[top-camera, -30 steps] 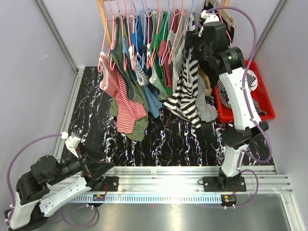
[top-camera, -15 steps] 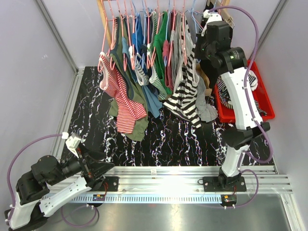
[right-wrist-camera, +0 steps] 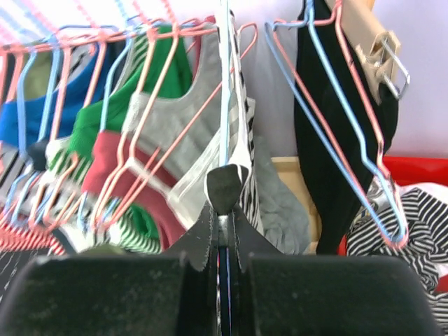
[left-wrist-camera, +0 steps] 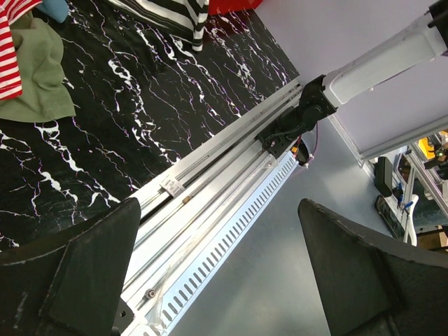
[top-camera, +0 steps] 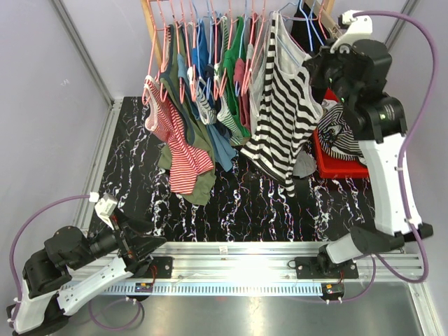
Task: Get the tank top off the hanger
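A black-and-white striped tank top [top-camera: 280,119] hangs spread on a light blue hanger [top-camera: 297,47], drawn out to the right of the crowded rack. My right gripper [top-camera: 323,61] is shut on that hanger at the tank top's right shoulder. In the right wrist view the fingertips [right-wrist-camera: 225,199] pinch the blue hanger wire [right-wrist-camera: 225,84], and a strip of striped cloth [right-wrist-camera: 246,183] shows just behind them. My left gripper [top-camera: 136,241] rests low at the near left, open and holding nothing, and its wrist view shows the jaws [left-wrist-camera: 217,280] wide apart over the metal rail.
Several garments on pink and blue hangers crowd the rail [top-camera: 210,42], among them a red-striped shirt [top-camera: 178,143]. A red bin [top-camera: 339,166] with striped clothes stands at the right. Empty blue and pink hangers [right-wrist-camera: 364,154] and a black garment [right-wrist-camera: 329,126] hang right of the fingers.
My right gripper has shut on the hanger. The right arm has swung right and up along the rack, drawing the striped tank top out with it. The left arm has not moved.
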You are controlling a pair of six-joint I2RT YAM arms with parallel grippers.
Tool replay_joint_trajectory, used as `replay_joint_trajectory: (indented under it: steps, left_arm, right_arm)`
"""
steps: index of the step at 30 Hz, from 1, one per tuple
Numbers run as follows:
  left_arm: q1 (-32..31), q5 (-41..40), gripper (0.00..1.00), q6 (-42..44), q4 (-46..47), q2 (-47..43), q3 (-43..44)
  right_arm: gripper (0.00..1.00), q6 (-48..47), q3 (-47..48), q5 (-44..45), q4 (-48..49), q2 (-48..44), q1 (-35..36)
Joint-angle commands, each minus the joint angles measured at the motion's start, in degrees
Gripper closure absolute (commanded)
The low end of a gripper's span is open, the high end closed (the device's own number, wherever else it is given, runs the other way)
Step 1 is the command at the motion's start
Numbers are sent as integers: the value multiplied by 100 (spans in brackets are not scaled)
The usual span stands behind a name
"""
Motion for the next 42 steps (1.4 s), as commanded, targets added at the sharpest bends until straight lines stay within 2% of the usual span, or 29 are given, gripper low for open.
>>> replay_joint_trajectory:
  steps: [1,5,9,12,16,18,19,22,23,25,28,33,42]
  left_arm:
    - [-37,8,1,41,323,-133,170]
    - [-37,79,1,85,454,-80,109]
    - [-46,202,1,172,639,157,21]
    - [-46,281,1,260,824,262,-41]
    - [-46,343,1,357,1105,491,-129]
    - [-46,316,1,427,1237,570,-155]
    - [-46,299,1,462,1324,666,-181]
    - [-46,290,1,629,1562,842,-243]
    - [-46,351,1,682,1771,904,-321]
    - [-46,543,1,849,2018,1115,-383]
    - [-46,1000,1,1139,2554,1378,-445]
    - [-46,1458,1,1718,3565,1291,-858]
    - [-46,1055,1,2404,4479,1651,-1508]
  right_arm:
    - [100,93,-549,-331,608,-778,4]
    - [100,340,-1978,-270,607,-1939,-4]
    - [100,551,-2904,-252,213,-3431,4]
    - [100,647,-3380,-243,-244,-4136,-4]
    - [100,937,-3618,-970,-815,-5357,4]
    - [100,1025,-3548,-1559,-1132,-5675,-4]
    - [100,1043,-3461,-2136,-1272,-5920,4]
    - [100,1148,-3320,-3245,-1466,-6037,4]
    - [100,1201,-3302,-3963,-1580,-5985,-4]
    - [100,1394,-3441,-4721,-1581,-5810,4]
    - [100,1570,-3994,-5032,-1336,-5765,-5]
    - [100,1790,-4295,-5349,-765,-5747,-5]
    - [100,2290,-4461,-6070,-62,-5501,-4]
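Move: The striped tank top, on its blue hanger already pinched at one end by the right hand, hangs with its middle about 5 cm ahead, 6 cm left and 18 cm below that hand. The clear space over the table's near edge lies roughly 35 cm back, 10 cm left and 10 cm lower. The white tank top is some 8 cm ahead, 12 cm left and 15 cm lower; the empty hangers 12 cm ahead and 8 cm right, level in height. From the left hand the striped tank top is about 41 cm ahead, 34 cm right and 7 cm higher. Swiftly back towards the base, some 35 cm, the right hand draws the hanger away from the rack, veering a little right and sinking about 8 cm; then it swings left and turns about 50 degrees counter-clockwise, keeping its pinch. The left hand, fingers still wide open, eases right and slightly forward towards the hanger's free end, turning a little clockwise. ##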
